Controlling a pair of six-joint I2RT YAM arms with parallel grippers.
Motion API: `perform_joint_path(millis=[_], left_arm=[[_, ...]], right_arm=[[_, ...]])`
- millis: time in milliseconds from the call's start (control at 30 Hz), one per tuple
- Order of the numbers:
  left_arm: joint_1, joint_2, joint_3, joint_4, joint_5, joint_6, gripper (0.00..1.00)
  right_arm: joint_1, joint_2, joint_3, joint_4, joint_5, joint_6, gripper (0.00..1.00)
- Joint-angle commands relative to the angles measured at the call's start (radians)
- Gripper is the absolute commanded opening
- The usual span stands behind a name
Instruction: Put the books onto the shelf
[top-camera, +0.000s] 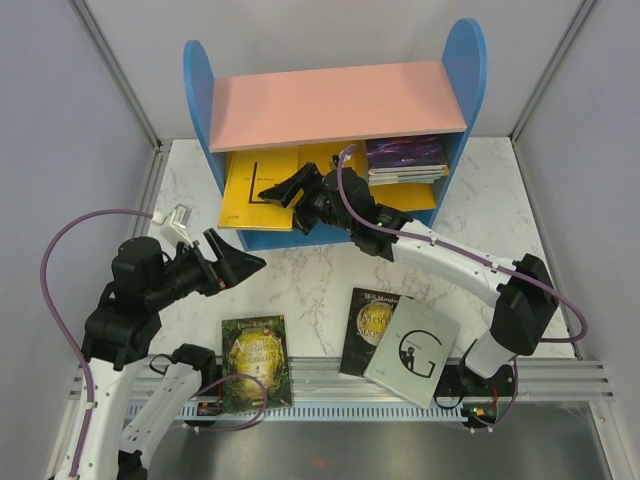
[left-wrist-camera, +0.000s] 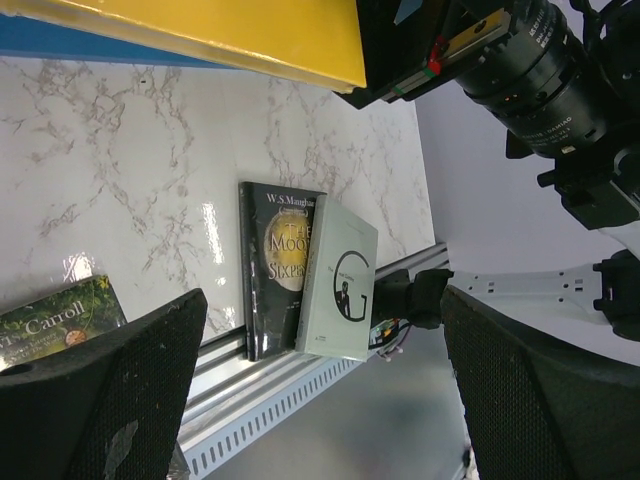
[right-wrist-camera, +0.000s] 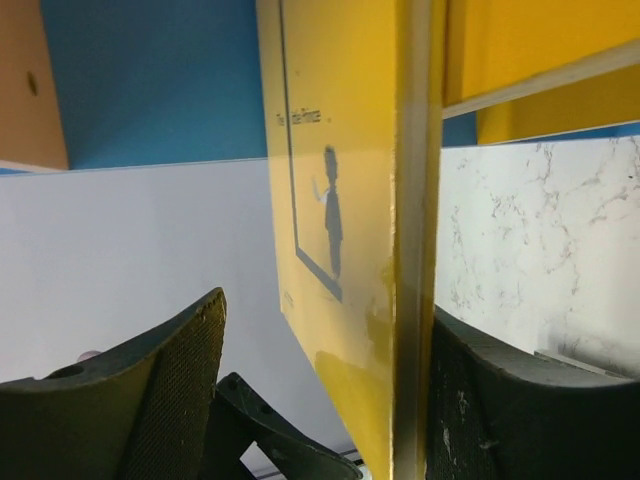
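Observation:
The shelf (top-camera: 330, 105) stands at the back, with blue sides and a pink top. A yellow book (top-camera: 248, 190) lies on its lower board at the left, and a stack of books (top-camera: 405, 160) lies at the right. My right gripper (top-camera: 285, 190) is open at the yellow book's edge. In the right wrist view the yellow book (right-wrist-camera: 340, 200) stands between the jaws, clear of the left finger (right-wrist-camera: 170, 370). A green book (top-camera: 256, 358), a black book (top-camera: 365, 330) and a grey "G" book (top-camera: 412, 350) lie near the front. My left gripper (top-camera: 235, 262) hovers open and holds nothing.
A metal rail (top-camera: 330, 395) runs along the table's near edge, and the front books overlap it. The grey book partly covers the black one. The right arm (top-camera: 460, 255) stretches diagonally across the marble top toward the shelf. Grey walls close in both sides.

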Motion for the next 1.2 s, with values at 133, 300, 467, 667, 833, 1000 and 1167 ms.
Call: perform_joint_path(millis=[133,300,467,667,833,1000,1167], left_arm=[[-0.002,0.000,-0.023,0.016,0.043,0.048,1.00],[-0.004,0.005,-0.040,0.045,0.052,0.037,1.00],[-0.004,0.006,-0.046,0.053,0.059,0.033,1.00],[-0.004,0.002,-0.056,0.056,0.063,0.027,1.00],[-0.004,-0.003,-0.055,0.055,0.069,0.024,1.00],[-0.004,-0.009,-0.040,0.047,0.077,0.024,1.00],[-0.004,-0.015,-0.029,0.032,0.079,0.028,1.00]], right_arm=[[0.010,0.014,0.019,0.000,-0.067,0.036,0.76],[0.033,0.021,-0.006,0.000,-0.125,0.049,0.75],[0.057,0.008,-0.009,-0.027,-0.137,0.048,0.72],[0.068,-0.028,-0.046,-0.035,-0.091,0.056,0.51],[0.068,-0.022,-0.050,-0.040,-0.048,0.059,0.36],[0.054,0.030,-0.015,-0.038,-0.036,0.068,0.33],[0.033,0.070,0.054,-0.038,-0.036,0.065,0.32]])
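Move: Astride its right edge, the right hand has the yellow book between open fingers, its middle about 5 cm left and 4 cm ahead, roughly level. The stack of shelved books stands some 23 cm to the hand's right and 10 cm ahead; the shelf's blue left side is about 14 cm to its left and 10 cm ahead, both near hand height. From the left hand, the yellow book lies about 13 cm ahead and 6 cm right, roughly level. Drawing back about 5 cm with a little leftward travel, the right hand slips its open fingers along the yellow book to the near right corner, turning slightly counter-clockwise. It then sinks to some 3.5 cm below where it began, tipping down and closing to about a third open at the book's front edge, and at the last eases forward about 1 cm. ##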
